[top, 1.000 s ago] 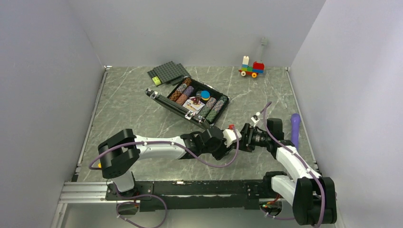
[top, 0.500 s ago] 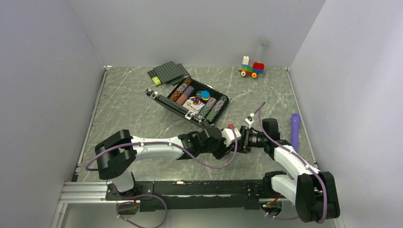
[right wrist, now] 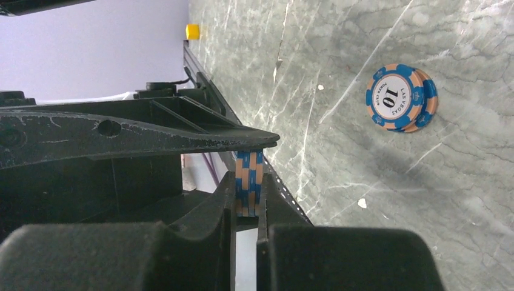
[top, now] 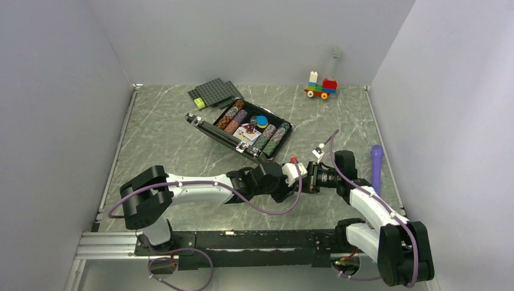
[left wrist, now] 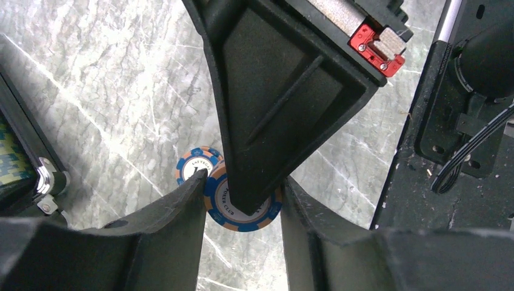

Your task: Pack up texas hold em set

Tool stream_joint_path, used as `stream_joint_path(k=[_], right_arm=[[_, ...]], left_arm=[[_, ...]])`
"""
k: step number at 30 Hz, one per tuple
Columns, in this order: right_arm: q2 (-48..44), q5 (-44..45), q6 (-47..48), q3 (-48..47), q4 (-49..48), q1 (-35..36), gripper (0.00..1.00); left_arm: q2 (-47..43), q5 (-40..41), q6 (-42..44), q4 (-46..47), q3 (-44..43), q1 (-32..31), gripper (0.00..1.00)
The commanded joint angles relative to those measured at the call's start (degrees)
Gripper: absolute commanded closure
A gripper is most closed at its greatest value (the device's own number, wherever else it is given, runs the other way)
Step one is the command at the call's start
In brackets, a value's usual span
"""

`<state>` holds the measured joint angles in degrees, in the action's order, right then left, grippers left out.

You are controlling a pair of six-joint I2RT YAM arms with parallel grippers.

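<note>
A short stack of blue-and-orange poker chips [left wrist: 225, 210] hangs above the table between both grippers. My left gripper [left wrist: 242, 182] is starting to open around the stack's rim. My right gripper [right wrist: 248, 179] is shut across the faces of the same stack [right wrist: 249, 167], and one of its fingers [left wrist: 273, 97] covers the top chip. More chips [right wrist: 400, 98] of this kind lie loose on the table just beyond; the left wrist view shows one of them [left wrist: 193, 165]. The black briefcase [top: 219, 134] lies open at mid-table with chip rows [top: 273, 136], cards and a blue disc [top: 262, 120] inside.
Dark grey studded baseplates [top: 213, 92] lie behind the case. A colourful brick toy car [top: 321, 86] stands at the back right. A purple object [top: 377, 162] lies along the right wall. The briefcase's corner latch [left wrist: 45, 179] is close to my left gripper.
My right gripper has moved left up to the left gripper and closed its jaws across the chip stack. The left gripper has begun to open.
</note>
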<state>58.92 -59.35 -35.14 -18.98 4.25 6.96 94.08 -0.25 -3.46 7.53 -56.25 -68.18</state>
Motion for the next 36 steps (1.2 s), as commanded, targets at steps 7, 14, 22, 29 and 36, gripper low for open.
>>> stream_joint_path(k=[7, 14, 22, 29, 36], right_arm=[[-8.24, 16.31, 0.37, -5.08, -1.57, -0.14, 1.0], [0.4, 30.39, 8.9, -17.22, 0.51, -0.5, 1.0], [14.23, 37.9, 20.83, -32.32, -3.93, 0.02, 1.0], [30.67, 36.83, 31.13, -47.32, -1.53, 2.0, 1.0], [43.84, 34.59, 42.28, -58.06, 2.27, 5.97, 1.0]], left_arm=[[-8.84, -6.85, 1.51, -1.66, 2.5, 2.63, 0.01], [-18.09, -11.64, 1.06, -15.85, 6.17, 6.72, 0.01], [-28.93, -14.76, -3.06, -34.07, 6.26, 17.96, 0.01], [-35.1, -15.77, 0.64, -42.3, 5.43, 27.56, 0.01], [-40.32, -15.45, 2.61, -43.71, 7.52, 35.25, 0.01]])
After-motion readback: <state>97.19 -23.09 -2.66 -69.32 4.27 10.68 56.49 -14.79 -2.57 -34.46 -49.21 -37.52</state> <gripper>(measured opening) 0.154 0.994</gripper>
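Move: Both hands already grip the same short stack of chips, right at their fingertips. The open case, where the chips are going, has its tray middle about 29 cm ahead and 12 cm left of the right hand, 8 cm below. Its two right-hand chip rows centre some 25 cm ahead and 7 cm left, and a few loose chips lie on the table 5 cm ahead, 2 cm left and 10 cm below. From the left hand, those loose chips also lie 5 cm ahead, 2 cm left and 10 cm down. The left fingers spread wide and let go of the chips, leaving them pinched between the right fingers; the left hand lifts a little, then pulls away some 22 cm to its left. The right hand keeps its hold and carries the chips about 28 cm forward to the case's right side, rising then starting to sink, its wrist turning roughly 50 degrees so the fingers swing from leftward to forward-left. ##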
